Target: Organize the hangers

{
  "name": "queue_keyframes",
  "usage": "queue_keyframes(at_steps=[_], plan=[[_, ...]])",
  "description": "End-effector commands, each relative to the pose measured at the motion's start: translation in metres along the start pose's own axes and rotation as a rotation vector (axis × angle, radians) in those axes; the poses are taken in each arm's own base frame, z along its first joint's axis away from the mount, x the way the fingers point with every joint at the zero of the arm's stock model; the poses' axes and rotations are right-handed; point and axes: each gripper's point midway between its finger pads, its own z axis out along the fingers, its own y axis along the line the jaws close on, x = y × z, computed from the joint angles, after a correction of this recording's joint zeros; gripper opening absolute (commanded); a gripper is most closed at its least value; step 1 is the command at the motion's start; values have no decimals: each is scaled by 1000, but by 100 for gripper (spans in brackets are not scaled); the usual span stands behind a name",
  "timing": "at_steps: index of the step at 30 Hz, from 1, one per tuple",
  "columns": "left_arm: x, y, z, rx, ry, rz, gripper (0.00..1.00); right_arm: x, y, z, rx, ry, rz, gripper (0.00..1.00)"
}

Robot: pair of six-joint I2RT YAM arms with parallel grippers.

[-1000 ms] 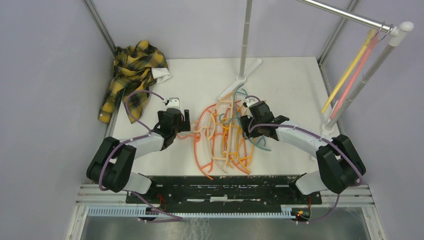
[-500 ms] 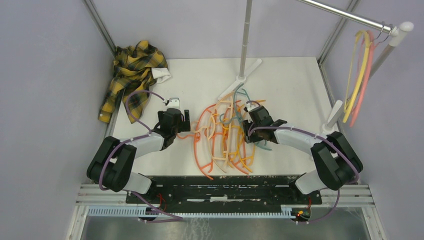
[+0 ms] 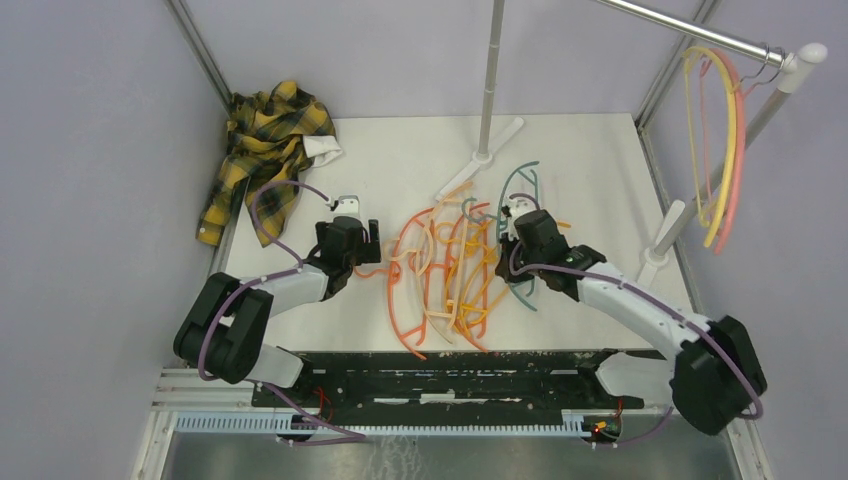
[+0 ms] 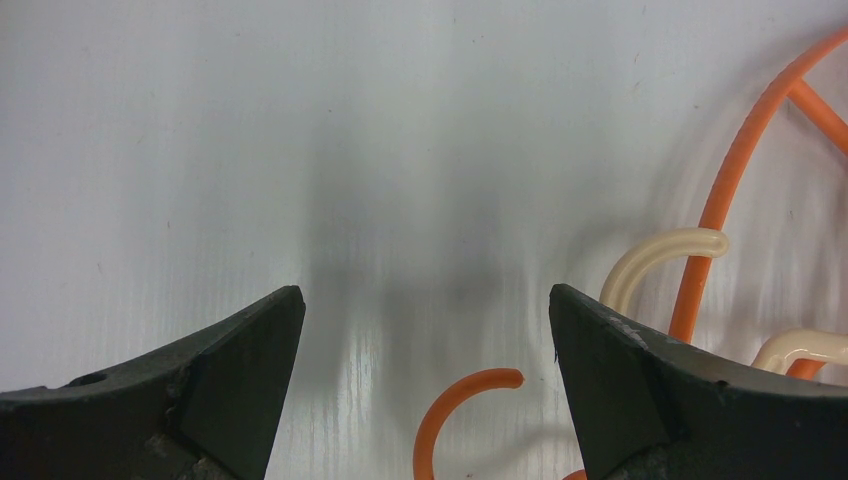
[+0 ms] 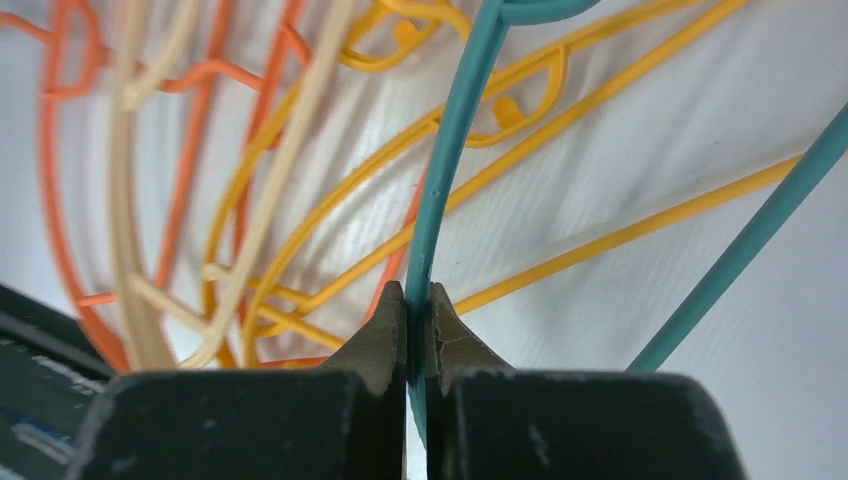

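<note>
A tangle of orange, yellow and peach hangers point(image 3: 445, 270) lies at the table's middle. My right gripper point(image 3: 520, 238) is at the pile's right edge. In the right wrist view it point(image 5: 418, 300) is shut on the thin bar of a teal hanger point(image 5: 452, 150). The teal hanger point(image 3: 519, 170) sticks out beyond the pile toward the back. My left gripper point(image 3: 350, 245) is at the pile's left side. It point(image 4: 425, 300) stands open just above the table, with an orange hook point(image 4: 455, 400) lying loose between its fingers. A yellow and a pink hanger point(image 3: 728, 140) hang from the rail point(image 3: 690, 30).
A yellow-black plaid shirt point(image 3: 262, 150) lies heaped at the back left corner. An upright pole point(image 3: 490, 90) with a white foot stands at the back centre. A slanted support pole point(image 3: 700, 190) rises at the right edge of the white table point(image 3: 400, 160).
My right gripper has shut on the teal hanger and drawn it right, partly out of the pile. The hung yellow and pink hangers have swung. The left arm has stayed still.
</note>
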Motion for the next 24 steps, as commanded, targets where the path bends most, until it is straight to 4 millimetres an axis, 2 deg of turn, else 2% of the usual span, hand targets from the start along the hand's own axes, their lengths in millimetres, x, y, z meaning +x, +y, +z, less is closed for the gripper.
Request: queue_keyframes(at_steps=[1, 4, 7, 10, 14, 15, 19, 21, 24], plan=[[-28, -7, 3, 2, -77, -83, 99, -62, 32, -60, -113, -207, 48, 1], [-28, -7, 2, 2, -78, -83, 99, -101, 50, -93, -190, -342, 79, 1], [-28, -6, 1, 1, -80, -85, 99, -155, 60, -117, -221, -529, 141, 1], [-28, -6, 0, 2, -83, -88, 99, -212, 68, -135, -225, -682, 190, 1], [-27, -5, -2, 3, -87, -93, 99, -280, 88, -146, -279, -815, 231, 1], [-27, -5, -2, 4, -90, -93, 99, -297, 95, -155, -301, -850, 231, 1], [-29, -5, -1, 2, -94, -93, 99, -339, 108, -169, -335, -933, 231, 1], [-29, -5, 0, -1, -92, -91, 99, -351, 109, -180, -333, -965, 222, 1], [-29, -5, 1, -2, -90, -90, 99, -363, 99, -195, -296, -1023, 236, 1]])
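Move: My right hand already holds the teal hanger just above the table; the rack's rail, where it goes, is about 15 cm ahead, 16 cm to the right and some 60 cm above. The hung yellow and pink hangers are roughly 32 cm right, 2 cm ahead and 43 cm up; the table pile's middle is 13 cm left, 1 cm ahead and 5 cm below. From my left hand the rail lies some 55 cm right, 5 cm ahead and 63 cm up. I carry the teal hanger up out of the heap towards the rail with my right hand, fingers still pinching its arm: almost straight up at first, then also forward and somewhat left, climbing about 30 cm and reaching 15 cm forward. Meanwhile my wrist swings up by some 50 degrees, so the fingers go from pointing steeply down to nearly level. ##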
